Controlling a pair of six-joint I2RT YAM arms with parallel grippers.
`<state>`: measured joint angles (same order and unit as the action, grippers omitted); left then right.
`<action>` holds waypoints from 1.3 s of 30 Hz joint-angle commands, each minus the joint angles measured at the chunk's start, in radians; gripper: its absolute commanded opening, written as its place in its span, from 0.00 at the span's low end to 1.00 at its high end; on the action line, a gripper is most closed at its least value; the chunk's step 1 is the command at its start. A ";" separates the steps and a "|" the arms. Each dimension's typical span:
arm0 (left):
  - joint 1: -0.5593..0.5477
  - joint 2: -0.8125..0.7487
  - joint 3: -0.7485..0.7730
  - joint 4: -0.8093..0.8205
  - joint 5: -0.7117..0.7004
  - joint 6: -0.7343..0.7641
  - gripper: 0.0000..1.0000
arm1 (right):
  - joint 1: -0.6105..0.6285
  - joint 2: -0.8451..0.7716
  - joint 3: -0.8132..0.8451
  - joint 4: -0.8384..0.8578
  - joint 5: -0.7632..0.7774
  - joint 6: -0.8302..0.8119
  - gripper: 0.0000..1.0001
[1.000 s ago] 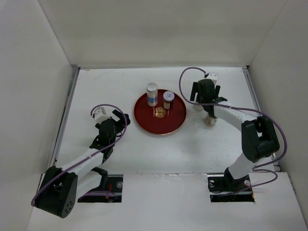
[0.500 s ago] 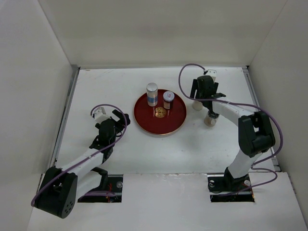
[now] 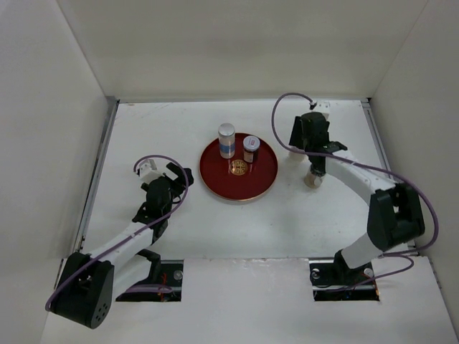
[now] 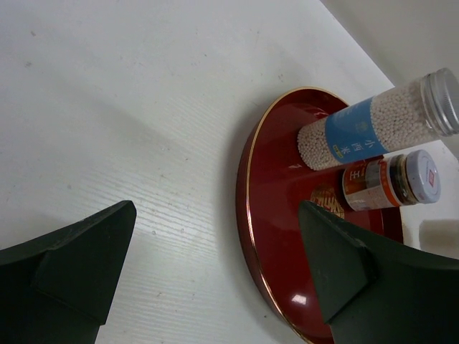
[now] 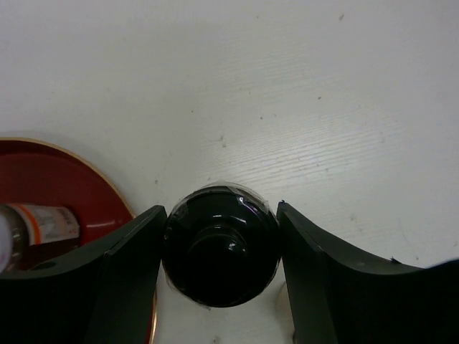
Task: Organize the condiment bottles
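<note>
My right gripper [image 5: 220, 246] is shut on a dark-capped condiment bottle [image 5: 220, 236], both fingers pressed to the sides of its cap; it stands on the table just right of the red tray [image 5: 50, 168]. From above, that bottle [image 3: 295, 155] shows partly under the right gripper [image 3: 307, 140]. A second tan bottle [image 3: 312, 180] stands close in front of it, under the arm. On the tray [image 3: 247, 188] stand the white bottle with a blue band [image 3: 226, 140] and a short jar [image 3: 249, 148]. My left gripper [image 3: 174, 178] is open left of the tray, holding nothing.
White walls enclose the table on three sides. In the left wrist view the tray's gold rim [image 4: 247, 215] lies between the open fingers, with the banded bottle [image 4: 373, 129] and the jar [image 4: 391, 179] beyond.
The right gripper rose slightly and closed from wide open onto the dark-capped bottle. The left arm and the tray's bottles have not moved.
</note>
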<state>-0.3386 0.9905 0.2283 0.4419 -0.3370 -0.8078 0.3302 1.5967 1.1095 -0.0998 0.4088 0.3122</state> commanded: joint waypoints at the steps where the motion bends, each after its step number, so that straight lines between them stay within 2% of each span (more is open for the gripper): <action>1: 0.010 -0.023 -0.004 0.038 -0.014 0.001 1.00 | 0.052 -0.194 0.018 0.098 0.002 0.004 0.53; 7: 0.011 -0.024 -0.004 0.037 -0.019 -0.004 1.00 | 0.255 -0.245 -0.031 0.078 -0.037 0.017 0.52; 10: 0.016 -0.006 0.000 0.031 -0.007 -0.005 1.00 | 0.373 -0.199 -0.007 0.103 -0.067 0.031 0.52; 16: 0.017 -0.013 -0.001 0.029 -0.007 -0.007 1.00 | 0.511 0.030 0.148 0.190 -0.120 0.018 0.54; 23: 0.028 -0.053 -0.012 0.006 -0.016 -0.007 1.00 | 0.554 0.258 0.317 0.173 -0.108 -0.041 0.55; 25: 0.029 -0.058 -0.014 0.007 -0.022 -0.007 1.00 | 0.568 0.292 0.334 0.169 -0.100 -0.048 0.60; 26: 0.029 -0.050 -0.014 0.012 -0.023 -0.007 1.00 | 0.569 0.298 0.337 0.167 -0.094 -0.042 0.65; 27: 0.029 -0.043 -0.009 0.011 -0.017 -0.007 1.00 | 0.569 0.298 0.336 0.170 -0.087 -0.039 0.74; 29: 0.029 -0.035 -0.004 0.004 -0.013 -0.008 1.00 | 0.569 0.261 0.313 0.176 -0.068 -0.042 0.92; 31: 0.028 -0.042 -0.009 0.011 -0.017 -0.010 1.00 | 0.569 0.189 0.268 0.187 -0.047 -0.039 0.97; 36: 0.025 -0.032 -0.003 0.004 -0.008 -0.014 1.00 | 0.464 -0.094 0.035 0.230 0.051 -0.018 1.00; 39: 0.026 -0.042 -0.010 0.012 -0.013 -0.017 1.00 | 0.344 -0.262 -0.147 0.215 0.213 0.031 1.00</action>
<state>-0.3145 0.9588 0.2264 0.4236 -0.3473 -0.8146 0.7822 1.4731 1.0725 0.0597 0.4286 0.2947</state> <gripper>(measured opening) 0.997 0.998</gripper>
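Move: The right hand still holds the dark-capped bottle; its place on the near-left part of the plate lies about 30 cm to this hand's left, 7 cm back and 11 cm below. The jar on the plate stands about 18 cm left, level with the hand; the tall bottle about 27 cm left and 3 cm ahead, both some 6 cm lower. From the left hand, that place is about 16 cm right, roughly level, 8 cm below. Right hand arcs the bottle 30 cm left onto the plate, opens, then withdraws up and some 12 cm right. ##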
